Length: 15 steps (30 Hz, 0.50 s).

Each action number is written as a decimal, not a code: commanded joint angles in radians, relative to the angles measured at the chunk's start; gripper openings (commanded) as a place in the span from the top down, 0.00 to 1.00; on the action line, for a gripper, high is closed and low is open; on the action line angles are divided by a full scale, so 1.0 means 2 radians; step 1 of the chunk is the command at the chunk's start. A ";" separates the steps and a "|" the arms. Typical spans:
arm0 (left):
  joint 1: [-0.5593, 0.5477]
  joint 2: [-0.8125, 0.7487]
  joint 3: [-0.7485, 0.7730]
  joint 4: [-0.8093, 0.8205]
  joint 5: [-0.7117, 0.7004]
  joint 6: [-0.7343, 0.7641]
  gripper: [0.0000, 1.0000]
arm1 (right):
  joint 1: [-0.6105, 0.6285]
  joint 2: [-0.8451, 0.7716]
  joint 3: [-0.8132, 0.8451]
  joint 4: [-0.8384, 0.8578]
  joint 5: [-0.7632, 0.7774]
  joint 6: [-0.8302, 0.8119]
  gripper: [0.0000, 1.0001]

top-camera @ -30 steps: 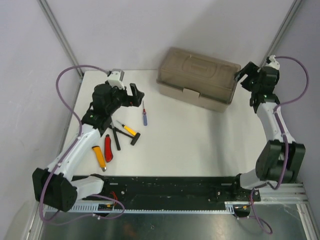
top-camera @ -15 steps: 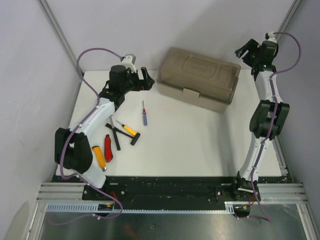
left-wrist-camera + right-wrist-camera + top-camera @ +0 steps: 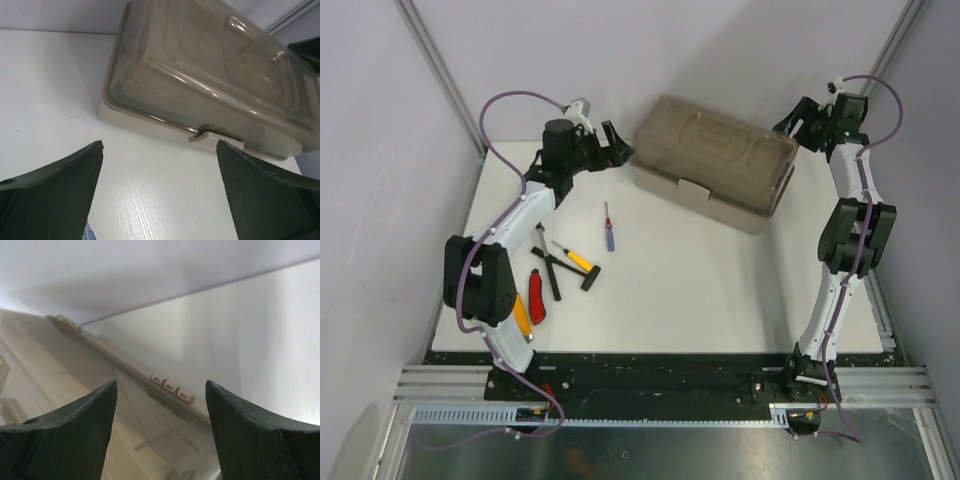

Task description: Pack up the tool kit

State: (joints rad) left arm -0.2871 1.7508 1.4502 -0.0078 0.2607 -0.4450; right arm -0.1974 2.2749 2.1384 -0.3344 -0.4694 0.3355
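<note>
The beige toolbox (image 3: 710, 175) with a translucent brownish lid sits closed at the back of the table, turned at an angle. My left gripper (image 3: 616, 148) is open and empty, just left of the box's left end; in the left wrist view the box (image 3: 210, 75) and its front latch (image 3: 215, 137) lie ahead of the left gripper (image 3: 160, 150). My right gripper (image 3: 792, 125) is open and empty above the box's back right corner; the right wrist view shows the right gripper (image 3: 161, 390) over the lid's hinges (image 3: 170, 388). Loose tools lie at the left.
On the table's left lie a blue-handled screwdriver (image 3: 609, 229), a yellow-handled tool (image 3: 579, 262), a black hammer (image 3: 549, 270), a red-handled tool (image 3: 536, 297) and a yellow-handled tool (image 3: 521, 314). Walls and frame posts close in behind the box.
Both arms have stretched out toward the box: the left gripper moved right and back to its left end, the right gripper moved down over its back right corner. The box has turned slightly.
</note>
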 commanded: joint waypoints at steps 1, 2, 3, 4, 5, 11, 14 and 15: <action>0.021 -0.004 0.016 0.022 0.026 -0.023 0.01 | 0.025 -0.070 -0.078 -0.043 -0.035 -0.024 0.25; 0.022 -0.007 0.013 0.022 0.018 -0.021 0.00 | 0.028 -0.085 -0.101 -0.040 -0.032 -0.022 0.25; 0.022 -0.009 0.011 0.022 0.011 -0.020 0.00 | 0.031 -0.101 -0.123 -0.035 -0.028 -0.019 0.25; 0.022 -0.011 0.010 0.022 0.006 -0.020 0.01 | 0.035 -0.120 -0.146 -0.030 -0.023 -0.018 0.25; 0.022 -0.012 0.010 0.022 0.003 -0.022 0.00 | 0.039 -0.138 -0.170 -0.026 -0.017 -0.018 0.25; 0.012 -0.018 0.011 0.024 0.005 -0.037 0.00 | 0.079 -0.248 -0.282 0.006 0.036 -0.035 0.22; -0.001 -0.012 0.017 0.028 0.008 -0.035 0.01 | 0.094 -0.273 -0.291 0.033 0.073 -0.034 0.19; -0.005 -0.008 0.021 0.029 0.009 -0.035 0.01 | 0.103 -0.278 -0.289 0.046 0.084 -0.034 0.18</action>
State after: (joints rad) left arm -0.2592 1.7508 1.4513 0.0090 0.2665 -0.5011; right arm -0.0406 1.7985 1.5661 -0.3229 -0.3840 0.2932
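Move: The closed toolbox lies with its middle about 19 cm to the right hand's left, some 11 cm back towards the robot and 6 cm below; the open fingers are already at its far right corner. The blue screwdriver lies about 47 cm left of this hand and 30 cm back, and the yellow screwdriver some 58 cm left and 38 cm back, both about 13 cm below. From the left hand the toolbox's middle is about 23 cm to the right, level with it and 10 cm below. With its fingers still part open and hooked behind the far right corner, on the hinge side, the right hand drags that end of the toolbox about 12 cm back towards the robot and 9 cm left, bending more to the left as it goes and rising only a centimetre at the end while the wrist turns about 5 degrees counter-clockwise. The left hand stays wide open beside the toolbox's left end, easing some 2 cm left and then about 1 cm back to the right, and whether it touches the box can't be seen. ##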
